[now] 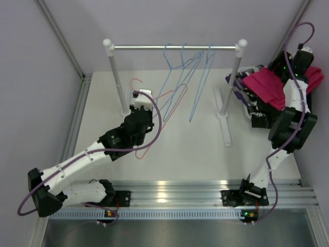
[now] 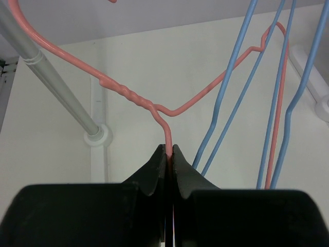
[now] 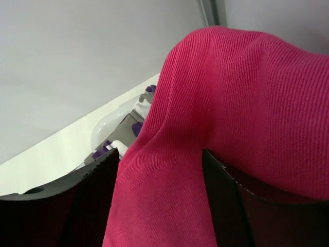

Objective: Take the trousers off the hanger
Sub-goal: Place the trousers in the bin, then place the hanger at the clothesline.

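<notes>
My left gripper is shut on a shoulder wire of a bare pink hanger. In the top view it holds that hanger tilted, left of the rack's middle. The hot pink trousers lie on top of a pile at the far right. My right gripper is there, jaws apart, with the pink cloth bulging between them. Under the pink pair I see black-and-white cloth and purple camouflage cloth. The yellow-olive pair is hidden.
A metal rail on two white posts crosses the back. Several bare blue wire hangers hang from it, close to the right of the pink hanger in the left wrist view. The left post's base stands nearby.
</notes>
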You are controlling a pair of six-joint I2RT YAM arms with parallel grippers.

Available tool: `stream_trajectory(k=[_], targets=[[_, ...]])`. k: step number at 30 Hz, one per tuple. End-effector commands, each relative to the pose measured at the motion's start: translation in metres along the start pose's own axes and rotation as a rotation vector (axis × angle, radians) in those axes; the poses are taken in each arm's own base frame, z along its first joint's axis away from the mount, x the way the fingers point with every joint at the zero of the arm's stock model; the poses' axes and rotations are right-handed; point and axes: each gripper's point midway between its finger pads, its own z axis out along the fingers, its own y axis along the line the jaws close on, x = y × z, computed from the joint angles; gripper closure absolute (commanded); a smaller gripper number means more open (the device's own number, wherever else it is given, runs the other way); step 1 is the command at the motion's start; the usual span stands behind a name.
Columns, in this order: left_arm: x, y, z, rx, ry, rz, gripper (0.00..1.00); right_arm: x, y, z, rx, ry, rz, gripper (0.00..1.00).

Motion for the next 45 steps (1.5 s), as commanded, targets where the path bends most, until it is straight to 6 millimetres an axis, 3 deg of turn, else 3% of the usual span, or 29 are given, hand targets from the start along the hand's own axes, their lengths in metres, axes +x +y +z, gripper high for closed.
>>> stream_trajectory(k=[1, 4, 7, 8, 10, 11, 13, 14, 17, 19, 20, 23, 25, 30, 38, 45], targets=[[-0.016, 0.001, -0.001, -0.011, -0.059, -0.052, 1.00, -0.006, 0.015, 0.010, -0.063, -0.028, 0.024, 0.31], [-0.016, 0.003, -0.002, -0.024, -0.057, -0.045, 1.00, -0.019, 0.026, 0.005, -0.091, -0.041, 0.013, 0.20], [-0.023, 0.008, -0.005, -0.036, -0.070, -0.051, 1.00, -0.039, 0.046, -0.013, -0.127, -0.065, -0.010, 0.04], [-0.026, 0.009, -0.006, -0.038, -0.076, -0.054, 1.00, -0.052, 0.058, -0.029, -0.158, -0.093, -0.019, 0.00], [-0.035, 0.014, -0.010, -0.049, -0.095, -0.069, 1.00, -0.063, 0.073, -0.047, -0.199, -0.109, -0.014, 0.01], [-0.039, 0.016, -0.013, -0.047, -0.103, -0.078, 1.00, -0.078, 0.084, -0.066, -0.224, -0.146, -0.023, 0.00], [-0.045, 0.017, -0.016, -0.039, -0.115, -0.089, 1.00, -0.080, 0.092, -0.081, -0.249, -0.158, -0.011, 0.01], [-0.044, 0.018, -0.017, -0.039, -0.106, -0.083, 1.00, -0.089, 0.101, -0.099, -0.274, -0.184, -0.016, 0.01], [-0.043, 0.020, -0.019, -0.041, -0.094, -0.080, 1.00, -0.088, 0.116, -0.125, -0.323, -0.189, -0.004, 0.01], [-0.044, 0.023, -0.022, -0.045, -0.096, -0.081, 1.00, -0.075, 0.122, -0.133, -0.343, -0.165, 0.008, 0.01], [-0.045, 0.025, -0.023, -0.049, -0.098, -0.082, 1.00, -0.076, 0.133, -0.148, -0.368, -0.178, -0.003, 0.00], [-0.047, 0.033, -0.029, -0.068, -0.083, -0.065, 1.00, -0.060, 0.139, -0.166, -0.382, -0.170, -0.005, 0.01], [-0.039, 0.036, -0.030, -0.076, -0.042, -0.024, 1.00, -0.064, 0.142, -0.183, -0.387, -0.204, -0.007, 0.01], [-0.010, 0.029, -0.029, -0.034, 0.059, 0.061, 1.00, -0.067, 0.144, -0.204, -0.395, -0.237, -0.017, 0.00], [0.041, 0.046, -0.020, -0.168, 0.200, 0.213, 1.00, -0.066, 0.145, -0.218, -0.400, -0.252, -0.048, 0.01], [0.048, 0.054, -0.017, -0.239, 0.238, 0.274, 1.00, -0.059, 0.144, -0.217, -0.407, -0.253, -0.051, 0.01]])
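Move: The bin's middle lies about 7 cm back, 3 cm left and 16 cm below the right hand; the pink trousers, already half released, are centred some 7 cm back and 6 cm below. The rack's right post rises from a base about 28 cm left and 13 cm back. The left hand grips the pink hanger's neck: the left post's base is some 13 cm ahead, 19 cm left and 28 cm down, the blue hangers about 12 cm ahead, 13 cm right. Finish opening the right gripper over the bin while dipping a little lower and forward, then lift it off the pink trousers, up some 16 cm, back and left about 13 cm each, tipping the fingers up. Keep the pink hanger pinched in the left, ease it left and slightly up, then lower it well past its starting height, rolling its left side up about 20 degrees. ##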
